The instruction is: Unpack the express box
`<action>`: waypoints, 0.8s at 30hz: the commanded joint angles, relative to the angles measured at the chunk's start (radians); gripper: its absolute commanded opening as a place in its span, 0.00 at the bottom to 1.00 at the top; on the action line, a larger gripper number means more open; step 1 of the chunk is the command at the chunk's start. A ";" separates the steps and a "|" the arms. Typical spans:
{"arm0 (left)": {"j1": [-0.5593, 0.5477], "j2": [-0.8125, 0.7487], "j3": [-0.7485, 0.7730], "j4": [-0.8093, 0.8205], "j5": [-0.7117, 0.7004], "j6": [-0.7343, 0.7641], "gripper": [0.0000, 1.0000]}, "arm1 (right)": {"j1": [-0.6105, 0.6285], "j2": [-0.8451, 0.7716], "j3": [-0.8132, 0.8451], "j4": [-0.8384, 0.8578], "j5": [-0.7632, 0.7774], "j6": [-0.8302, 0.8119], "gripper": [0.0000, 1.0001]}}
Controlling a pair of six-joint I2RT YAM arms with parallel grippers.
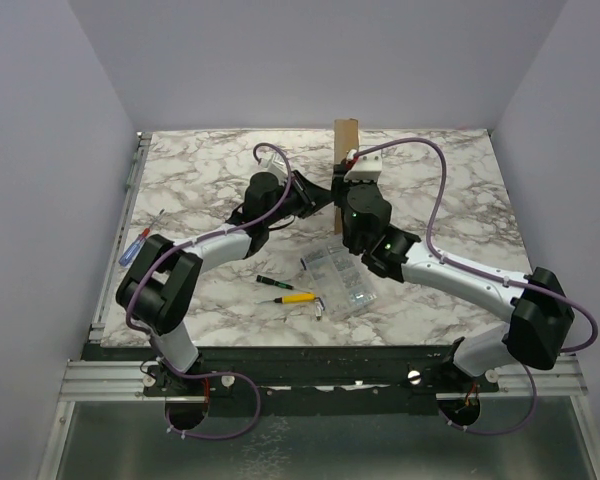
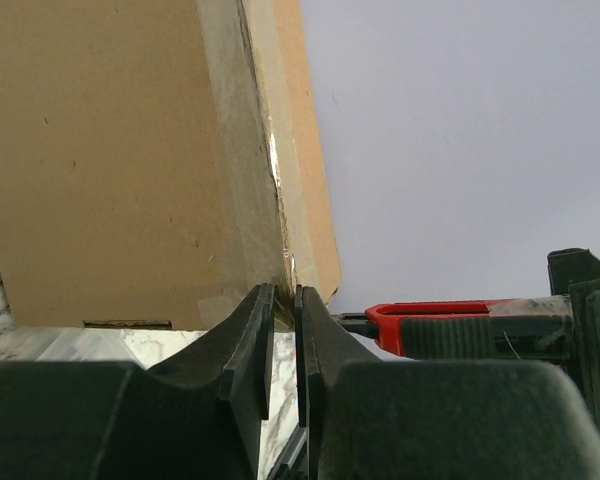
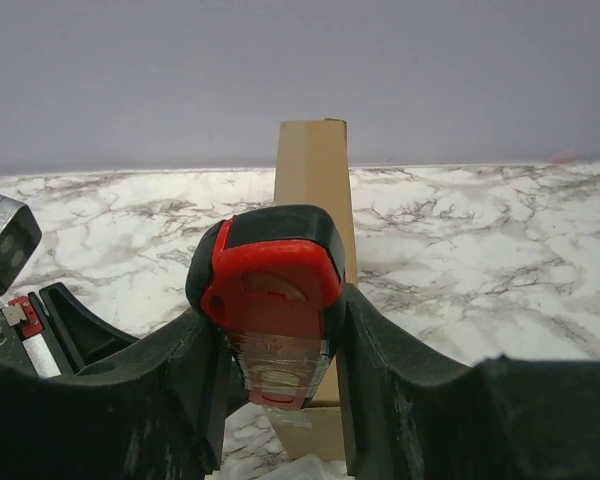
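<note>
The express box (image 1: pixel 345 135), plain brown cardboard, stands on edge at the back of the marble table. In the left wrist view it fills the upper left (image 2: pixel 110 150). My left gripper (image 2: pixel 285 295) is nearly closed, pinching the thin lower corner of the box's taped edge (image 1: pixel 325 195). My right gripper (image 3: pixel 278 325) is shut on a red and black box cutter (image 3: pixel 270 290), which points at the narrow face of the box (image 3: pixel 315 160). The cutter (image 2: pixel 460 325) shows right of the left fingers. Both grippers (image 1: pixel 348 182) meet just in front of the box.
A clear plastic compartment case (image 1: pixel 342 280) lies on the table in front of the arms. Left of it lie a yellow-handled screwdriver (image 1: pixel 298 297), a green and black one (image 1: pixel 272 282) and a small hex key (image 1: pixel 320 306). A red and blue screwdriver lies at the table's left edge.
</note>
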State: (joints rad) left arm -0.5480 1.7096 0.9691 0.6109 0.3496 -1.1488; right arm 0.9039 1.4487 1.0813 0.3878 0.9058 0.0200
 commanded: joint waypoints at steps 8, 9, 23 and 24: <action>-0.036 -0.057 0.023 -0.104 -0.022 -0.006 0.19 | 0.029 0.007 0.014 0.141 0.000 -0.053 0.00; -0.034 -0.056 0.025 -0.122 -0.030 0.006 0.21 | 0.029 0.001 0.019 0.135 -0.003 -0.052 0.00; -0.011 -0.093 0.066 -0.213 -0.054 0.145 0.75 | 0.027 -0.050 -0.027 0.076 0.021 0.019 0.00; -0.013 -0.079 0.078 -0.217 -0.053 0.149 0.75 | 0.027 -0.053 -0.027 0.074 0.019 0.020 0.00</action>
State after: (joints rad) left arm -0.5526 1.6436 0.9871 0.4091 0.2787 -1.0489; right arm 0.9173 1.4319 1.0664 0.4236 0.9165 -0.0151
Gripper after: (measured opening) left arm 0.723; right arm 0.447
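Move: The standing box has its middle about 10 cm ahead of the left hand, 2 cm to its right and 6 cm below; the fingertips are already at its near top corner. The cutter held by the right hand is some 6 cm above the left fingertips, 1 cm back and 1 cm right. The clear parts case lies about 11 cm back, straight below in line. From the right hand the box's middle is roughly 11 cm ahead, 1 cm right and 16 cm down. The box's near top corner is let go by the left hand: after a slight lift its nearly shut fingers spread wide, while the hand eases about 1.5 cm left and sinks a little, rolling some 10 degrees so its left side rises. The right hand keeps its grip on the cutter and holds it nearly still, nose down at that corner. ##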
